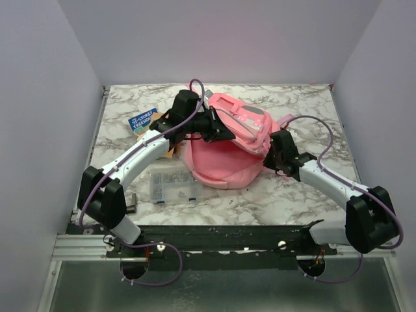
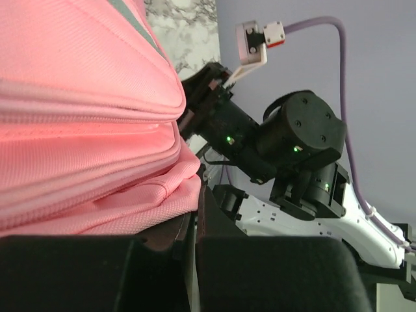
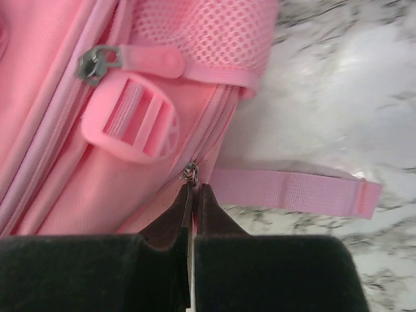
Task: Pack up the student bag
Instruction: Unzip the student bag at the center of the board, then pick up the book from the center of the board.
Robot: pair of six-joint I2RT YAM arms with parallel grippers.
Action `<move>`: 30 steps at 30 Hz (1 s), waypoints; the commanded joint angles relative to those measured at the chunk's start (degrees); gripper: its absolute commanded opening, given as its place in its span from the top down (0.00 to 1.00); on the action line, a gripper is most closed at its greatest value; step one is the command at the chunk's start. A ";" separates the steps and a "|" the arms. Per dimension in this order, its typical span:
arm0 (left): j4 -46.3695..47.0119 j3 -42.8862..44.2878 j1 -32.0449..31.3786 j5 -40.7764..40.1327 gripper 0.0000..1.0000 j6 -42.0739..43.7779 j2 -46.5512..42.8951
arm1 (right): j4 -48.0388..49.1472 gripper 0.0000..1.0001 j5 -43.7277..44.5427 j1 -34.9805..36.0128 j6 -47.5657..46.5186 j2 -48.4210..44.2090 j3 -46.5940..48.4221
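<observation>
The student bag [image 1: 224, 162], a large pink backpack, lies in the middle of the marble table. My left gripper [image 1: 223, 133] is at the bag's upper left side. In the left wrist view this gripper [image 2: 198, 190] is shut, with a fold of the pink fabric [image 2: 84, 130] pinched at its tips. My right gripper [image 1: 273, 155] is at the bag's right edge. In the right wrist view it [image 3: 195, 188] is shut on a pink tab hanging from a metal zipper slider [image 3: 190, 173]. A pink buckle [image 3: 133, 127] and a strap [image 3: 292, 192] lie beside it.
A clear plastic compartment box [image 1: 172, 185] stands left of the bag near the front. A blue book [image 1: 143, 121] lies at the back left, partly under my left arm. My right arm [image 2: 292, 143] shows close by in the left wrist view. Grey walls enclose the table.
</observation>
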 commanded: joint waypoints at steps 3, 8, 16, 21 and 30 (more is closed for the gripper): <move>6.33 8.81 -2.45 8.33 1.00 -0.67 6.03 | -10.90 0.99 17.36 -3.50 -1.07 -0.32 2.67; 8.25 11.23 -5.87 5.21 1.00 -4.74 11.59 | -11.50 0.56 17.55 -7.83 -4.53 -3.14 3.51; 11.65 9.24 -10.29 -1.93 1.00 -10.90 17.48 | -16.57 0.28 9.98 -8.63 -11.84 -11.83 10.81; 11.36 8.30 -11.56 -3.93 0.64 -6.83 17.55 | -11.86 0.19 -7.83 -8.62 -15.79 -12.91 11.71; -0.43 -2.54 -5.47 -6.24 0.28 11.76 -3.46 | -0.76 0.18 -24.97 -8.17 -11.04 -4.17 14.54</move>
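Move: The right gripper is shut on the student bag's side zip pull. The buckle sits about 3 cm ahead and 3 cm left of those fingertips, the mesh pocket some 6 cm ahead and 1 cm right, and the loose lower strap 6 cm right, 2 cm ahead and lower down. The closed left gripper is high up, holding the bag's left part raised; from it the zip pull lies roughly 11 cm right, 1 cm ahead and 19 cm below. Bring the right gripper, still pinching the zip pull, to the right, opening it on the way and stopping after about 10 cm; then lift clear and swing back left over the bag with the fingers wide. Meanwhile carry the left gripper right and increasingly down, about 10 cm across, letting go of the bag near the lowest point, then ease back left and slightly up. ##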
